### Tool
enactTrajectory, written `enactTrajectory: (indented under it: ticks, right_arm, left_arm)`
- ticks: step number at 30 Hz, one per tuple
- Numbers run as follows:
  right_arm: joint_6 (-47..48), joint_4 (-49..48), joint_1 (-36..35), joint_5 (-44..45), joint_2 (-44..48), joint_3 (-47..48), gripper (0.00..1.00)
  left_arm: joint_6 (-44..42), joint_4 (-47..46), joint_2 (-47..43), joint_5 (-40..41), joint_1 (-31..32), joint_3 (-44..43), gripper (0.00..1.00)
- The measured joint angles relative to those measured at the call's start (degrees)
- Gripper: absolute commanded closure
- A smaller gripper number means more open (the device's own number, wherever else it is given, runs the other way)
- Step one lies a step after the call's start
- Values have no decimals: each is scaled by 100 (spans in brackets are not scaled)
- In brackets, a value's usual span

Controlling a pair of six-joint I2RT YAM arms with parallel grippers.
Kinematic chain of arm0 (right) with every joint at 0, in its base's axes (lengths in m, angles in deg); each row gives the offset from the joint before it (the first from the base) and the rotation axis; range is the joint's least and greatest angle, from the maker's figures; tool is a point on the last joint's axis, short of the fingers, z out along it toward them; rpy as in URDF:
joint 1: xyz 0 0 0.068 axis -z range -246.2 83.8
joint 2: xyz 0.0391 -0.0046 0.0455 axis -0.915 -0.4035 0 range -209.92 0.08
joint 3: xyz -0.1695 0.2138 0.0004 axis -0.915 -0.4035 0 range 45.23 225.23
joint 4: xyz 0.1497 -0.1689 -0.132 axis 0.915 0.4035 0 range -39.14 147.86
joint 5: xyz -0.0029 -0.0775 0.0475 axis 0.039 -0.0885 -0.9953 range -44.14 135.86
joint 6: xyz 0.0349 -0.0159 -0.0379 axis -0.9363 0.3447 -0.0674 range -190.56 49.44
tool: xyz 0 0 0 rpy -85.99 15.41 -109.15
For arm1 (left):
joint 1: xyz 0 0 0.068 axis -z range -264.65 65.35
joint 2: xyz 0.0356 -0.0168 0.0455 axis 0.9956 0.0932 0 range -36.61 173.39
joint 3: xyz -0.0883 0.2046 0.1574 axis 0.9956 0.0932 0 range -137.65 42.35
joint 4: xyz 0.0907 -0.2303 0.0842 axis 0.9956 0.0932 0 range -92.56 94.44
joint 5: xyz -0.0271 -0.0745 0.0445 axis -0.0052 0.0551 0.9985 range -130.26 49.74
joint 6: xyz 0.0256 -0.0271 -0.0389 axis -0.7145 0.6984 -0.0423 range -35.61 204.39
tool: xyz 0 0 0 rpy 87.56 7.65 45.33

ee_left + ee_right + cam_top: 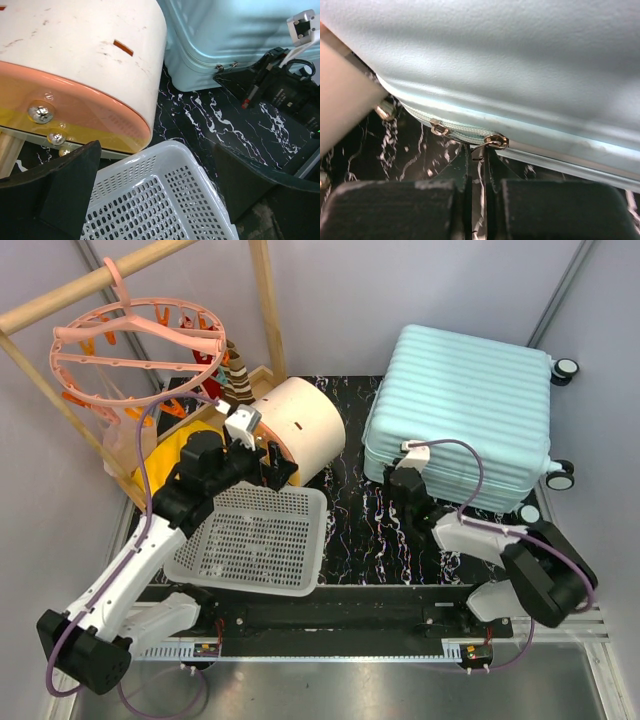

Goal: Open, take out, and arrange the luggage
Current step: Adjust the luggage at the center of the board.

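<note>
The luggage (pixel 470 400) is a pale mint-blue ribbed suitcase lying flat and zipped at the back right of the black marbled mat. My right gripper (pixel 400 472) is pressed to its near left edge. In the right wrist view the luggage (pixel 520 75) fills the top, and the right gripper (pixel 479 156) is shut on the metal zipper pull (pixel 481 150), which hangs from a slider (pixel 496 141). A second slider (pixel 438 130) sits just to the left. My left gripper (pixel 258 455) hovers open over the far rim of the white basket, holding nothing.
A white perforated basket (pixel 250 540) lies at the front left. Behind it is a cream-and-orange rounded drawer box (pixel 300 425), close to the suitcase's left side. A peach ring hanger with clips (pixel 135 345) hangs from a wooden rack (pixel 265 300) at the back left.
</note>
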Motion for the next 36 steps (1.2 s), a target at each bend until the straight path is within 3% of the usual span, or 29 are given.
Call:
enactTrajectory:
  ticks: [10,17,19,22,25,26,31,36]
  right_arm:
    - [-92,1202,61,-348,1574,-678,100]
    - [-85,2046,61,-356,2616,-1014,100]
    - [-63,2203,61,-304,2785,-1060,100]
    - [-24,2465,59,-238,2970,-1060,93]
    - [13,2726,55,-166,3150,-1060,47]
    - [13,2765,52,-101,3200,-1060,43]
    - [44,3206,61,68,3838,-881,39]
    - [114,3521,68,-177,4708,-649,45]
  left_arm:
    - [63,-61,129,540,1193,4,4]
    - [772,-922,1139,1912,3008,98,4]
    - [979,-1207,1517,2149,3198,101,4]
    - [1373,-1773,2199,2551,3442,103,4]
    - [1698,-2258,2758,2736,3600,63,5]
    - [1764,-2341,2883,2758,3633,44,5]
    - [2044,-2726,3421,3012,3829,-199,5]
    - [2146,-3005,3462,3206,3910,-240,5]
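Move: My right hand already pinches the zipper pull on the luggage's near side. The luggage's middle is about 12 cm ahead, 14 cm right and 3 cm above. The white drum stands about 17 cm left and 8 cm ahead of it. From my left hand, the luggage's near left corner is roughly 19 cm right, 2 cm back and 14 cm down. The drum is 5 cm right and 7 cm ahead, and the basket 5 cm left and 14 cm back, both below. Still pinching the zipper pull, I drag the luggage's near left end back about 9 cm and somewhat right with my right hand, then open the fingers about halfway, free the pull and rise some 7 cm. Meanwhile I swing my left hand, fingers wide open, about 23 cm right past the drum, dipping 10 cm and drawing back slightly, towards the luggage's near left corner. ##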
